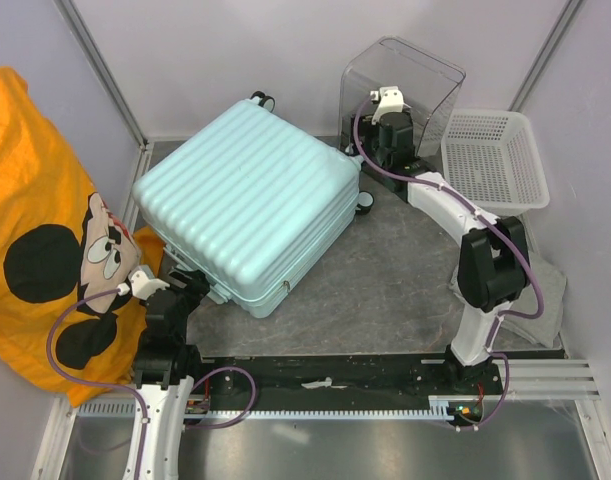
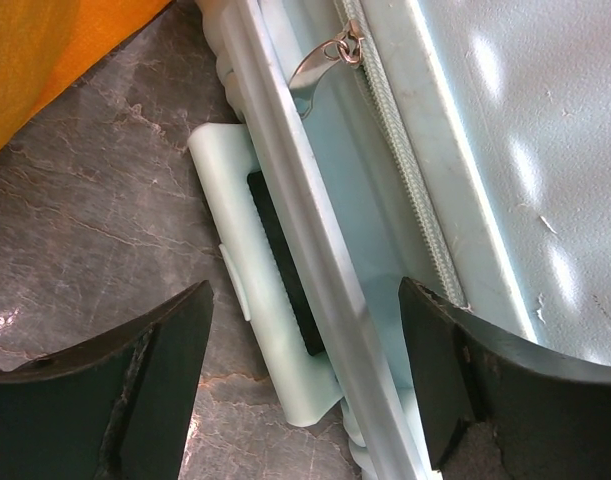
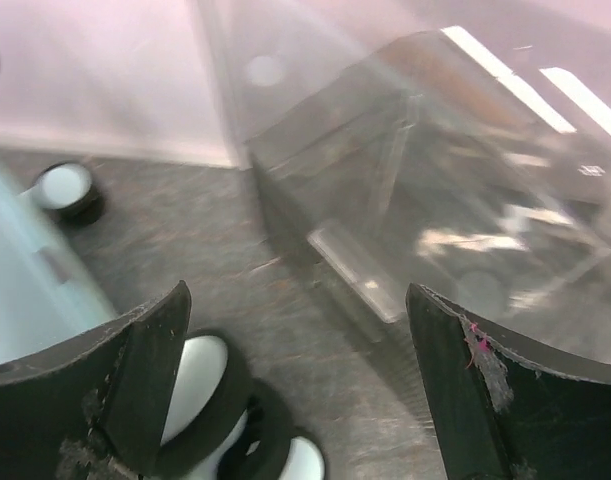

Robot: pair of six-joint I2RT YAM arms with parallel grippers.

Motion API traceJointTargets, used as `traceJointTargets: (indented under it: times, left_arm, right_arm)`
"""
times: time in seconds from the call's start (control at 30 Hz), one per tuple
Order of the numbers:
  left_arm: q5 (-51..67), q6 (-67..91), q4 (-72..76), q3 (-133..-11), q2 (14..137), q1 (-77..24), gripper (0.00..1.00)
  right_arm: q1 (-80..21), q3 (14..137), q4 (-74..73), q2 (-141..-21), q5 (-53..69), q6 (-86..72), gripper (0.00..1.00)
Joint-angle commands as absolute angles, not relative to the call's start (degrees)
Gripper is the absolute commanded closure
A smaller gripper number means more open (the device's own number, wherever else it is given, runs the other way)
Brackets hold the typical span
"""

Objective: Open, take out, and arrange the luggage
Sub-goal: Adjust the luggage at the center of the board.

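The luggage (image 1: pixel 250 205), a mint ribbed hard-shell suitcase, lies flat and closed at the centre-left of the table. My left gripper (image 1: pixel 190 287) is at its near-left side. In the left wrist view it (image 2: pixel 305 385) stands open, its fingers (image 2: pixel 135 390) straddling the mint side handle (image 2: pixel 275 290) and the shell's rim without touching them. A metal zipper pull (image 2: pixel 320 70) hangs by the zipper track. My right gripper (image 1: pixel 383 140) hovers at the suitcase's far-right corner. It (image 3: pixel 300 390) is open and empty above a black-and-white spinner wheel (image 3: pixel 215 400).
A clear plastic box (image 1: pixel 410 85) stands at the back, close to the right gripper. Right of it is a white mesh basket (image 1: pixel 495 160). An orange Mickey Mouse cloth (image 1: pixel 45 220) lies along the left side, and a grey cloth (image 1: pixel 550 290) lies at the right edge.
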State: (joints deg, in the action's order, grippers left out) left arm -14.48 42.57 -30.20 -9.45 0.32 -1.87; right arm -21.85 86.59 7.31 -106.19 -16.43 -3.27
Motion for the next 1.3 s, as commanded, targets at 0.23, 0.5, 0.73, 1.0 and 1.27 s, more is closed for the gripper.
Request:
traceJointTargets:
  times: [0.23,0.5,0.73,1.0,1.27]
  left_arm:
    - [-17.84,47.37,-28.21,-11.34,-4.31,-2.29,0.16]
    - [-18.02,47.37,-28.21,-11.51,-4.31,-2.29,0.16]
    - [-16.53,45.71,-26.81,-11.16,-4.13,-2.29,0.17]
    - [-14.86,43.68,-25.40,-11.34,-2.73,-2.29,0.18]
    - [-12.48,42.36,-24.08,-11.78,-0.35,-2.29,0.19]
  right_arm:
    - [-25.57,77.00,11.86,-91.77,5.19,-13.18,0.04]
    - [-26.10,61.91,11.95,-79.21,-4.82,-19.24,0.06]
    - [-26.02,50.81,15.46,-75.06,-1.24,-27.85,0.22]
    - [-26.89,49.30,19.77,-81.63,-0.18,-32.17,0.34]
    - [-33.31,63.78,24.43,-98.42,4.65,-31.82,0.32]
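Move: The suitcase's middle lies some 24 cm to the right gripper's left, about 18 cm back and 12 cm below; its wheels at the near end are roughly 6 cm back, 3 cm left and 16 cm below. The clear box stands about 8 cm ahead and 7 cm to the right of this gripper, 12 cm lower. From the left gripper, already at the case's lower rim, the suitcase's middle is about 14 cm ahead, 10 cm right and slightly higher. Draw the right gripper back about 16 cm, away from the clear box, arching up and left first, then sinking some 13 cm beside the suitcase's right side; finish by going left and a little forward, pushing the fingers against that side. Roll its left side up some 25 degrees, tip it down and close the fingers about a third. Keep the left gripper in place, fingers still open about the rim. ##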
